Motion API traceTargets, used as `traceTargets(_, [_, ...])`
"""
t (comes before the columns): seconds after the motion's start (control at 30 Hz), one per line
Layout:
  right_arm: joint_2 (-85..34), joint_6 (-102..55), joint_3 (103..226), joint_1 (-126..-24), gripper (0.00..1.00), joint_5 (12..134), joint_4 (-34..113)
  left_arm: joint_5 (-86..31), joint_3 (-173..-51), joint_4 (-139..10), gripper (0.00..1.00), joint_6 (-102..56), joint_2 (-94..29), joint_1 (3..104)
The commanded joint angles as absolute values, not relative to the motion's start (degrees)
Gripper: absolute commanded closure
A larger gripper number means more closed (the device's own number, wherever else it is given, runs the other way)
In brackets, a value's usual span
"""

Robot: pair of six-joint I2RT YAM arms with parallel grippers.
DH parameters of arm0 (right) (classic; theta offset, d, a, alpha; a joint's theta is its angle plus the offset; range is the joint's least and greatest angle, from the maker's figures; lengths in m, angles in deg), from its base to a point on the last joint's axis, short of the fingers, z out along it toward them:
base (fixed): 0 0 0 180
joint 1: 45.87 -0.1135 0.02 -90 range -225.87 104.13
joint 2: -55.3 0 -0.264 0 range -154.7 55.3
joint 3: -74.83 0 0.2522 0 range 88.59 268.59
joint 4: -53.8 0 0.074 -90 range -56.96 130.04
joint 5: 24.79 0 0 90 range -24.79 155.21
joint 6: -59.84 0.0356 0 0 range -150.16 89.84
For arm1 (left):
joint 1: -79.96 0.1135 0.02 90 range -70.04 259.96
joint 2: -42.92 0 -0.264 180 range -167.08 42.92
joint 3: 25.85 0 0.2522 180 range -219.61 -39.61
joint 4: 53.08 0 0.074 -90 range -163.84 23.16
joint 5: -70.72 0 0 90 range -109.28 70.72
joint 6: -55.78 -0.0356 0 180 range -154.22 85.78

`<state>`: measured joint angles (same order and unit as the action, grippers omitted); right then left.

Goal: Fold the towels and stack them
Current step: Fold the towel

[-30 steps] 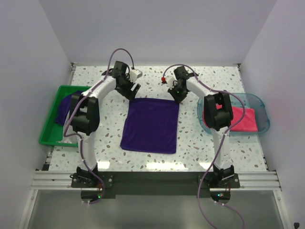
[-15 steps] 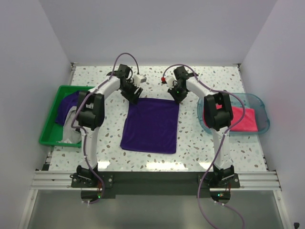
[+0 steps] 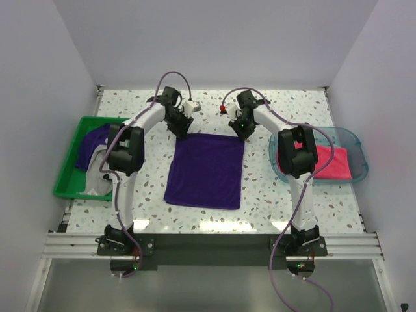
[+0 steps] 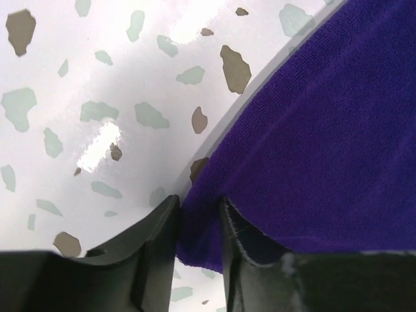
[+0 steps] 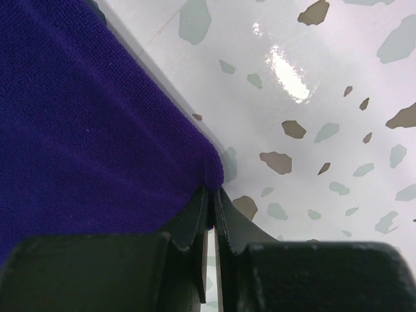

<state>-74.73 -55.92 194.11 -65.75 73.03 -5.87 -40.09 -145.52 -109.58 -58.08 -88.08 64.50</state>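
A dark purple towel [image 3: 207, 170] lies flat in the middle of the table. My left gripper [image 3: 182, 133] is at its far left corner. In the left wrist view the left gripper [image 4: 200, 208] stands part open, with the corner of the purple towel [image 4: 325, 130] bunched between its fingers [image 4: 156, 240]. My right gripper [image 3: 245, 134] is at the far right corner. Seen from the right wrist, the right gripper [image 5: 212, 195] is shut on the edge of the purple towel [image 5: 78, 130]. A hot pink towel [image 3: 335, 162] lies in the teal tray.
The translucent teal tray [image 3: 351, 136] sits at the right edge of the table. At the left, a green bin [image 3: 65, 188] holds another purple towel [image 3: 91, 146] and a pale towel [image 3: 97, 185]. White walls enclose three sides.
My left gripper has come in to the towel's far left corner and its jaws have narrowed around it. The right arm and the towel have not moved.
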Motion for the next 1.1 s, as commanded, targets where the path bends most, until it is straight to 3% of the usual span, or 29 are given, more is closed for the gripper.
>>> traceTargets(0.0, [-75.8, -55.8, 193.5, -66.3, 0.94, 71.9, -7.0, -41.1, -146.9, -114.6, 0.67, -59.6, -92.8, 64.0])
traceTargets(0.07, [-75.8, -55.7, 194.0, -66.4, 0.94, 71.8, -6.9, -40.9, -148.2, -115.4, 0.79, -59.8, -93.5, 64.1])
traceTargets(0.1, [-76.0, -55.7, 194.1, -66.5, 0.94, 71.7, -6.8, -40.8, -148.5, -115.5, 0.91, -59.9, -94.0, 64.0])
traceTargets(0.17, [-76.1, -55.6, 195.4, -66.6, 0.99, 71.2, -6.9, -40.5, -149.2, -115.8, 1.0, -60.1, -94.0, 64.0])
traceTargets(0.37, [-72.8, -54.2, 201.6, -66.8, 1.0, 68.5, -5.7, -37.8, -151.2, -112.5, 1.0, -59.0, -88.4, 64.1])
traceTargets(0.6, [-64.7, -53.5, 209.5, -67.0, 1.0, 60.6, -1.3, -23.4, -156.1, -106.2, 1.0, -55.1, -76.4, 64.1])
traceTargets(0.77, [-57.7, -54.6, 211.8, -67.5, 1.0, 59.5, 2.2, -19.5, -156.5, -99.5, 1.0, -53.0, -67.9, 63.9])
traceTargets(1.07, [-45.0, -57.2, 202.9, -68.7, 1.0, 56.5, 8.5, -7.3, -137.0, -82.9, 1.0, -48.5, -48.5, 59.4])
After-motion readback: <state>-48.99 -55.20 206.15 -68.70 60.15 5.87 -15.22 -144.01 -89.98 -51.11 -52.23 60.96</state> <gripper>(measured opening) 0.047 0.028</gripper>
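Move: Between the left hand's open fingertips lies the purple towel's far-left corner; the towel's middle is about 13 cm back and 7 cm to the right of that hand. The right hand still pinches the far-right corner, with that middle about 13 cm back and 12 cm to its left. The green bin is centred some 25 cm left and 8 cm back of the left hand, the pink towel about 22 cm right and 9 cm back of the right hand. Closing on the far-left corner, the left fingers pinch the towel, while the right keep their shut hold. Then both arms sweep it quickly up some 35 cm, at first swinging about 6 cm forward and drawing partly back near the top; the wrists tip the fingertips up and outward by roughly 50 degrees, and the left hand drifts slightly left. ##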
